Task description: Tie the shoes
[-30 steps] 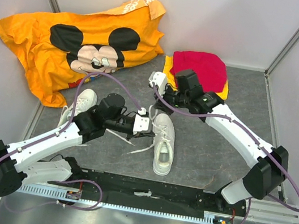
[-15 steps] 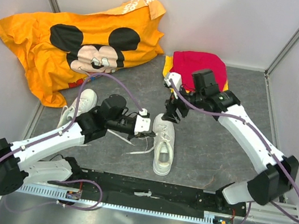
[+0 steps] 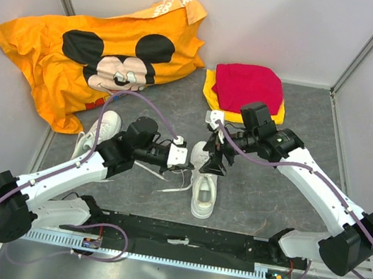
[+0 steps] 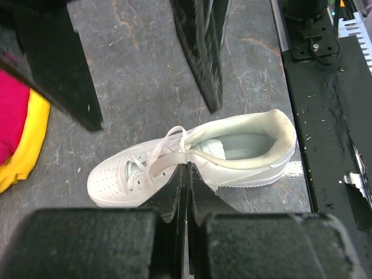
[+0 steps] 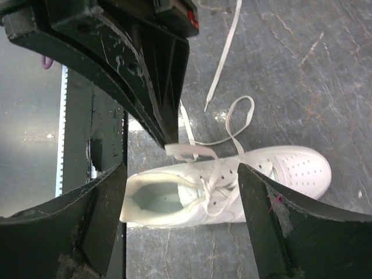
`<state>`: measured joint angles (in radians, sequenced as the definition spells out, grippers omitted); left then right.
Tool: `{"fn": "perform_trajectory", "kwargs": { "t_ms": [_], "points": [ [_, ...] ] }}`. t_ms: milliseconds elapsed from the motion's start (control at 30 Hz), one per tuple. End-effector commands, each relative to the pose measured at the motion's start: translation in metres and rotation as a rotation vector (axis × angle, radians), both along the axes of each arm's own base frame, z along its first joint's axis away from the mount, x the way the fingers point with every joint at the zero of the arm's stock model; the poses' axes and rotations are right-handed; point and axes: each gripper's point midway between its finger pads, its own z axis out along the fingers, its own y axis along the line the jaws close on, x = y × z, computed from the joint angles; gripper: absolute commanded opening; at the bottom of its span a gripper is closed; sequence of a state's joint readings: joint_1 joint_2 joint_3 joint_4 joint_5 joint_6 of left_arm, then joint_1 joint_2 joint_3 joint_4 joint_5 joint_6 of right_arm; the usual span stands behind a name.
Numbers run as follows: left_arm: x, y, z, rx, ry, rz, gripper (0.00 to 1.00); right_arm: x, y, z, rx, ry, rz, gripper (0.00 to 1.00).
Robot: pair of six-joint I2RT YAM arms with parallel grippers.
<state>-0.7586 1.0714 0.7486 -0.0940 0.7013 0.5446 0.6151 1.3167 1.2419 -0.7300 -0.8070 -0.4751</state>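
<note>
One white shoe point(image 3: 204, 185) lies at the table's middle, toe pointing away from the arms; the other shoe point(image 3: 99, 131) lies left of it, partly under my left arm. My left gripper point(image 3: 185, 159) is shut on a flat white lace point(image 4: 165, 158) of the middle shoe point(image 4: 232, 156), holding it just above the tongue. In the right wrist view the same lace point(image 5: 187, 152) runs up to the left gripper's tips. My right gripper point(image 5: 181, 174) hangs open over this shoe point(image 5: 285, 168), one finger point(image 5: 99, 215) over the front of its opening and the other over the toe side. Nothing is between them.
An orange cartoon-mouse shirt point(image 3: 93, 52) lies at the back left. A red cloth point(image 3: 249, 85) sits on a yellow cloth point(image 3: 211, 99) at the back right. A loose lace end point(image 5: 224, 55) trails on the grey floor. The black base rail point(image 3: 183, 243) runs along the near edge.
My right gripper has swung from beside the red cloth toward the near edge until it is over the middle shoe, and it has opened. The left gripper has stayed put, still pinching the lace.
</note>
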Motion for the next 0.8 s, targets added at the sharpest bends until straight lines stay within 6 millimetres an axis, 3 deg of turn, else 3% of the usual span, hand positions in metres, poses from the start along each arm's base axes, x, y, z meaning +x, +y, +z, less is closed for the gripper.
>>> {"fn": "perform_trajectory", "kwargs": {
  "t_ms": [0, 533, 633, 667, 767],
  "points": [
    [-0.001, -0.005, 0.009, -0.039, -0.074, -0.062, 0.02, 0.001, 0.02, 0.004, 0.061, -0.044, 0.072, 0.83],
    [0.001, -0.004, 0.008, -0.047, -0.092, -0.064, 0.01, -0.009, 0.024, -0.026, 0.007, -0.026, 0.111, 0.47],
    [0.002, -0.005, 0.006, -0.044, -0.093, -0.063, 0.02, -0.01, 0.025, -0.026, 0.009, -0.02, 0.114, 0.33],
    [0.002, -0.005, 0.006, -0.043, -0.092, -0.061, 0.02, -0.01, 0.025, -0.026, 0.01, -0.018, 0.114, 0.2],
    [0.002, -0.004, 0.004, -0.037, -0.089, -0.056, 0.02, -0.009, 0.025, -0.025, 0.011, -0.016, 0.104, 0.0]
  ]
}}
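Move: The lace held in the closed left fingertips is what matters: it lies about 3 cm below the open right hand, some 2 cm to its left and 1 cm back. From the left hand it is about 1 cm to the right, at the same height. The shoe's knot is roughly 3 cm back, 1 cm right and 13 cm below the right hand; the shoe's middle is about 4 cm back, 1 cm right and 17 cm down. The lace sticking out of the left fingertips is taken by the right hand, which comes down about 3 cm, first easing some 2 cm left towards the left gripper, then dropping almost straight. Its wide-open fingers close nearly shut on the way and pinch the lace right at the left tips. The left hand stays in place, keeping its hold. ##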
